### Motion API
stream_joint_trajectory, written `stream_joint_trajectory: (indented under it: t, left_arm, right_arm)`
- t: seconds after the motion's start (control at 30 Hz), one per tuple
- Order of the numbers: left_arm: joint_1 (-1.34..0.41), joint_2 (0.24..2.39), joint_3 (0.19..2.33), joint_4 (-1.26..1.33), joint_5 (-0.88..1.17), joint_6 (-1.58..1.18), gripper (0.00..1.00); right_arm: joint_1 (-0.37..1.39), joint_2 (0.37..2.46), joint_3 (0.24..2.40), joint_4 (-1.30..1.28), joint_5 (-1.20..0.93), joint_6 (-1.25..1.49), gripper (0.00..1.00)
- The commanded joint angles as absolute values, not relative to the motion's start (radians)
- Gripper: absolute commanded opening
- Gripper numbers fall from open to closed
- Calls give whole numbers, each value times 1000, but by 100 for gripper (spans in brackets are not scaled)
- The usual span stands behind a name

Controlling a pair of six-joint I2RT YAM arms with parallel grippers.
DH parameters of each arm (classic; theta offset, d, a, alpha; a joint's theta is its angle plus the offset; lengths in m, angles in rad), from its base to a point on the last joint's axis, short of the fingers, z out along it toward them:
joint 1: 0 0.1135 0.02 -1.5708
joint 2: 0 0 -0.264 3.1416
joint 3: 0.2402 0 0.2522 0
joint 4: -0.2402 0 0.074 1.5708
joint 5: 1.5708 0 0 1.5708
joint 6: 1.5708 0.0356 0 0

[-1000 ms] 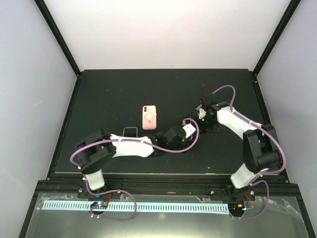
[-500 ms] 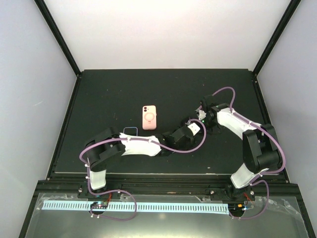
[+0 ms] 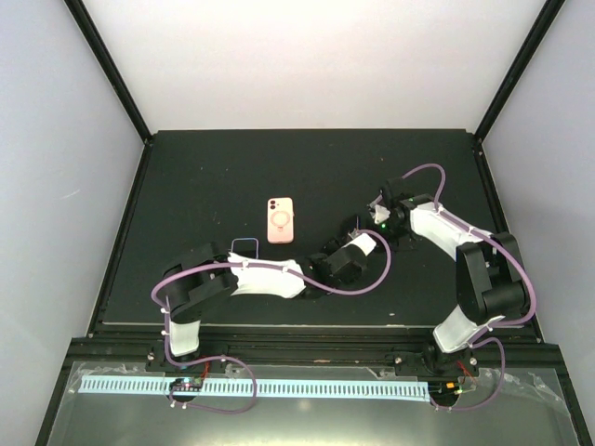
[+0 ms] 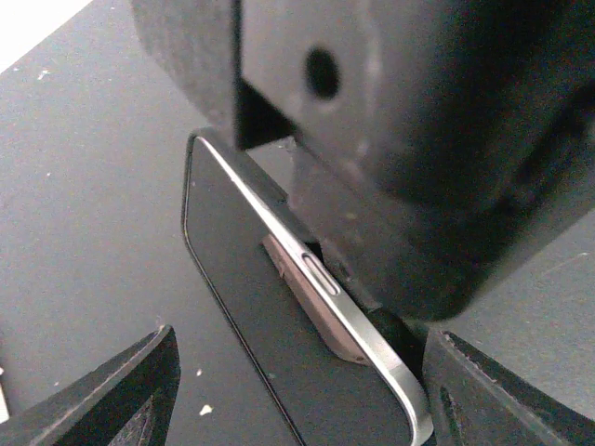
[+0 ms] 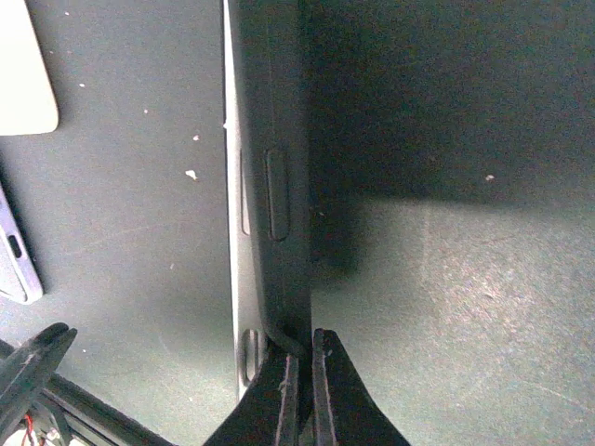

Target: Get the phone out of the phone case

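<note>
The salmon-pink phone case [image 3: 281, 220] lies flat on the black mat, ring side up, apart from both grippers. The phone [image 4: 270, 307], a dark-screened slab with a silver frame, stands tilted on its long edge right of centre. My right gripper [image 5: 302, 339] is shut on one corner of the phone [image 5: 270, 139]. In the top view this right gripper [image 3: 376, 221] sits just behind my left gripper [image 3: 358, 238]. The left gripper [image 4: 307, 409] is open, its two fingers straddling the phone's near end without touching it.
A second flat dark slab with a bluish rim [image 3: 244, 247] lies on the mat beside the left arm's forearm; it also shows at the edge of the right wrist view [image 5: 14, 251]. The mat's raised black border [image 3: 139, 186] and white walls enclose the workspace.
The left arm's forearm and elbow have shifted while its wrist stays by the right gripper. Its jaws have narrowed and widened a little. The right gripper stays shut in place.
</note>
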State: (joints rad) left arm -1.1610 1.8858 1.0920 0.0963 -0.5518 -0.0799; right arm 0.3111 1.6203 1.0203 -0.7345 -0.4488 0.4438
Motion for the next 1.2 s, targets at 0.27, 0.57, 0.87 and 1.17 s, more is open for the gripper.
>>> stream_joint_trajectory:
  t: [0.27,0.57,0.87,1.17]
  left_arm:
    - [-1150,1929,1088,-15,-753,-64,47]
    - [-1150,1845,1021,47,-763,-95,4]
    - [-1134,1720,993,44,-711,-182,2]
    - [-1063,1546,918,54,-563,-331,2]
  right_arm:
    - [295,1563,1009,-721,-578,430,1]
    - [294,1536,997,-712,-512,425,1]
    - [296,1518,995,-705,-380,386,1]
    - [310,1471,999,-718,-182,330,1]
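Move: The cased phone stands on edge in the right fingers, its silver side rail just at the open left fingers; its middle lies about 6 cm ahead of the left hand, 1 cm to the right and 2 cm lower. From the right hand it is about 6 cm ahead, 2 cm left and 1 cm lower. The pink phone lies some 18 cm left of the left hand and 3 cm ahead, the purple phone 28 cm left and 6 cm back, both about 10 cm below. Easing about 1 cm to its left, the left hand closes its wide-open fingers and pinches the silver phone near its near end, then lifts some 3.5 cm, drawing left away from the right hand and rolling its left side down. The right hand keeps its grip on the black case, shifting slightly forward and left, then back as it rises about 4 cm. ##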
